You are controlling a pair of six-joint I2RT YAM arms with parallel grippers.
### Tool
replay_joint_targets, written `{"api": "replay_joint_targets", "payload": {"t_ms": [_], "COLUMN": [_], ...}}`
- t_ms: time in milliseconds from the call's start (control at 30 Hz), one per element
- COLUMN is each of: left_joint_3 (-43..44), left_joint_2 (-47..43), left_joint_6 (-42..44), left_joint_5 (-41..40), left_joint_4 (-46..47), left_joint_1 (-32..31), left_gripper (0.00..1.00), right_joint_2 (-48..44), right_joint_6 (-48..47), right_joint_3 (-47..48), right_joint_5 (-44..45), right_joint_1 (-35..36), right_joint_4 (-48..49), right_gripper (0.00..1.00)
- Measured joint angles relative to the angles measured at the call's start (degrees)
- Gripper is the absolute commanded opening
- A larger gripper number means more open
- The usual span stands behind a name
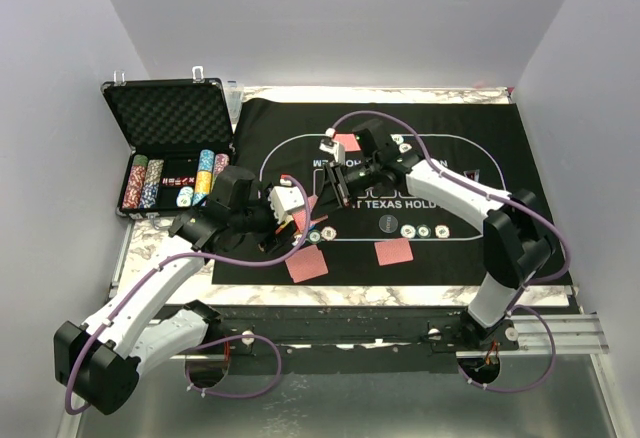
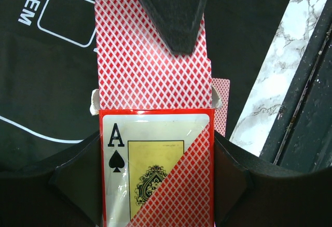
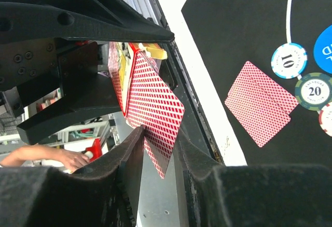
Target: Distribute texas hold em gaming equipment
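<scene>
My left gripper (image 2: 155, 185) is shut on the red card box (image 2: 155, 170), the one with the ace of spades on its front, and holds it above the mat's near left part (image 1: 287, 201). Red-backed playing cards (image 2: 150, 56) stick out of its open top. My right gripper (image 3: 158, 149) stands at those cards (image 3: 155, 102). Its jaws are a little apart, with a card corner slanting loosely between them. One right finger (image 2: 176, 14) lies over the cards. More cards (image 1: 307, 264) (image 1: 393, 252) (image 1: 347, 142) lie face down on the mat beside striped poker chips (image 1: 424, 231) and a blue button disc (image 3: 324, 48).
The black felt mat (image 1: 500, 158) covers most of the marble table. The open foam-lined case (image 1: 170, 118) stands at the far left with rows of chips (image 1: 150, 183) in it. A chip marked 10 (image 3: 289, 60) and one marked 20 (image 3: 314, 90) lie by a pair of cards (image 3: 259, 102).
</scene>
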Motion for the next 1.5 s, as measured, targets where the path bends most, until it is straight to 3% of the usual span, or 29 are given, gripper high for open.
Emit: {"api": "replay_joint_targets", "payload": {"t_ms": [167,400,867,1500], "left_joint_3": [0.0,0.0,-0.02,0.74], "left_joint_2": [0.0,0.02,0.0,-1.22], "left_joint_6": [-0.04,0.02,-0.26,-2.75], "left_joint_5": [0.0,-0.02,-0.04,-0.13], "left_joint_4": [0.09,0.11,0.17,-0.09], "left_joint_1": [0.0,0.0,0.39,3.02], "left_gripper": [0.0,0.0,0.0,0.0], "right_joint_2": [-1.57,-2.69,-4.24,27.08], "right_joint_6": [-0.92,-1.29,2.82,-1.33], "right_joint_3": [-0.17,-0.76,0.09,25.07], "right_joint_5": [0.02,-0.72,-3.91,13.57], "right_joint_1": [-1.22,-2.89,-16.92,-19.63], "right_joint_4": [-0.63,-1.07,1.33,3.3], "right_gripper": [0.25,0.01,0.01,0.01]}}
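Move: The protruding top card, half out of the deck box, has its near end between the right hand's open fingers, its middle about 3 cm to the left. A card on the mat's far side lies roughly 31 cm ahead, 5 cm right and 16 cm down. Below are the near card pile, about 7 cm back and 4 cm left, and the blue disc, 4 cm ahead and 4 cm left. From the left hand, the top card's middle is some 5 cm right, 2 cm ahead and 4 cm lower. Right fingers pinch the card, draw it rightward from the left-held box, then carry it 25 cm forward, finally descending. ##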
